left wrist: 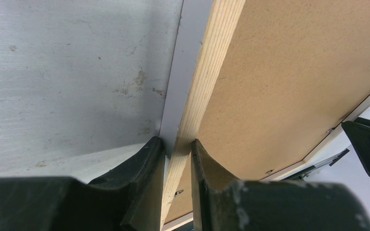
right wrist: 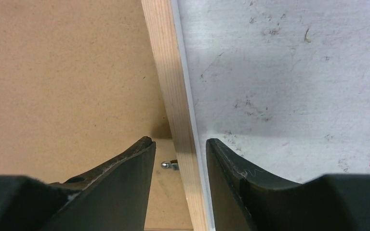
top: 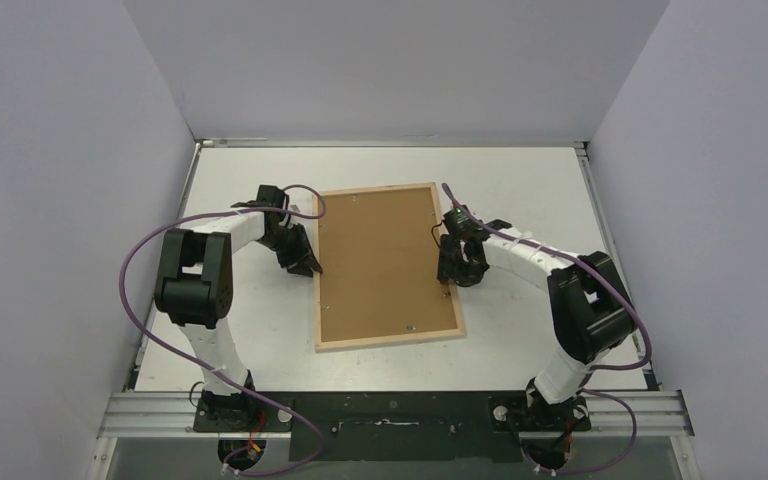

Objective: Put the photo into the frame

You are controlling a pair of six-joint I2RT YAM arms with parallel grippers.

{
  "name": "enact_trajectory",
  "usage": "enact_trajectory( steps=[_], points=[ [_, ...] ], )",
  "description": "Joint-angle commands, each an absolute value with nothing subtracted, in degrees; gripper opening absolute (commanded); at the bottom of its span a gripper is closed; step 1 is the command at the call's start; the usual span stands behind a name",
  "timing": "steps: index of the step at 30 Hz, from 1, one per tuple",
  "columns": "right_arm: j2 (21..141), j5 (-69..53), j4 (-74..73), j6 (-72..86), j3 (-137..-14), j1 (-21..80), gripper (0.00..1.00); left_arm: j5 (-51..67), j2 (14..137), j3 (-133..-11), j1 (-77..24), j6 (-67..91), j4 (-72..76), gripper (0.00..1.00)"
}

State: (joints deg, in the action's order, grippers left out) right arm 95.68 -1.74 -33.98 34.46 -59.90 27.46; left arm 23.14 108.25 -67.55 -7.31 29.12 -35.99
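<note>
The frame (top: 390, 339) lies face down in the middle of the table, its pale wood rim around a brown hardboard back (top: 380, 260). The photo is hidden. My left gripper (top: 312, 268) is shut on the frame's left rim (left wrist: 212, 72), one finger outside it and one on the hardboard (left wrist: 294, 72). My right gripper (top: 447, 280) straddles the right rim (right wrist: 166, 72). Its jaws are open, with a gap on the hardboard (right wrist: 62, 72) side. In the wrist views only the left gripper (left wrist: 178, 142) holds the rim between its fingers.
Small metal clips (right wrist: 169, 165) sit along the inner edge of the rim over the hardboard. Bare scuffed white table (top: 530, 190) surrounds the frame, closed in by grey walls (top: 50, 200) at the left, right and back.
</note>
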Motion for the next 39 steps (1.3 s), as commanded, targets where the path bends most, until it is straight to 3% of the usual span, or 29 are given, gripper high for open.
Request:
enact_trajectory(
  steps=[1,5,9,17,23,39],
  points=[
    [96.5,2.0,-32.1,32.7,-61.6,27.8,0.42,20.6,106.9,-68.7,-6.4,29.8,-34.5,0.13],
    [97.0,2.8,-31.7,33.5,-61.1,27.7,0.35,20.3,106.5,-68.5,-6.4,29.8,-34.5,0.16],
    [97.1,0.6,-29.9,34.1,-60.1,27.8,0.18,21.1,106.1,-69.1,-6.3,29.3,-34.9,0.25],
    [95.8,2.1,-27.0,38.1,-58.3,27.7,0.09,21.2,104.0,-70.1,-6.3,28.8,-35.2,0.47],
    [96.2,4.3,-22.7,42.7,-58.7,27.3,0.12,19.4,102.5,-69.1,-6.3,28.5,-35.6,0.52],
    [105.0,7.3,-23.1,51.9,-66.2,28.2,0.15,12.3,98.7,-62.7,-6.3,30.5,-36.0,0.52]
  ],
)
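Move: My right hand's open fingers hover astride the frame's right rail, whose nearest stretch lies about 2 cm straight below. A small metal tab sits roughly 2 cm back and 1 cm left of that hand; the brown backing board's middle is some 12 cm left and 4 cm ahead. My left hand still pinches the left rail; the stretch beside its rear tab lies about 7 cm straight back, the tab itself 8 cm back and 1 cm right. I lower my right hand about 1 cm and pinch the right rail, then drag the frame some 5 cm forward and a little left, turning the hand about 10 degrees clockwise. Once it has hold, my left hand opens off the left rail, rises about 2 cm while edging left, then comes back and down leftward, open astride the rail beside the rear tab. ##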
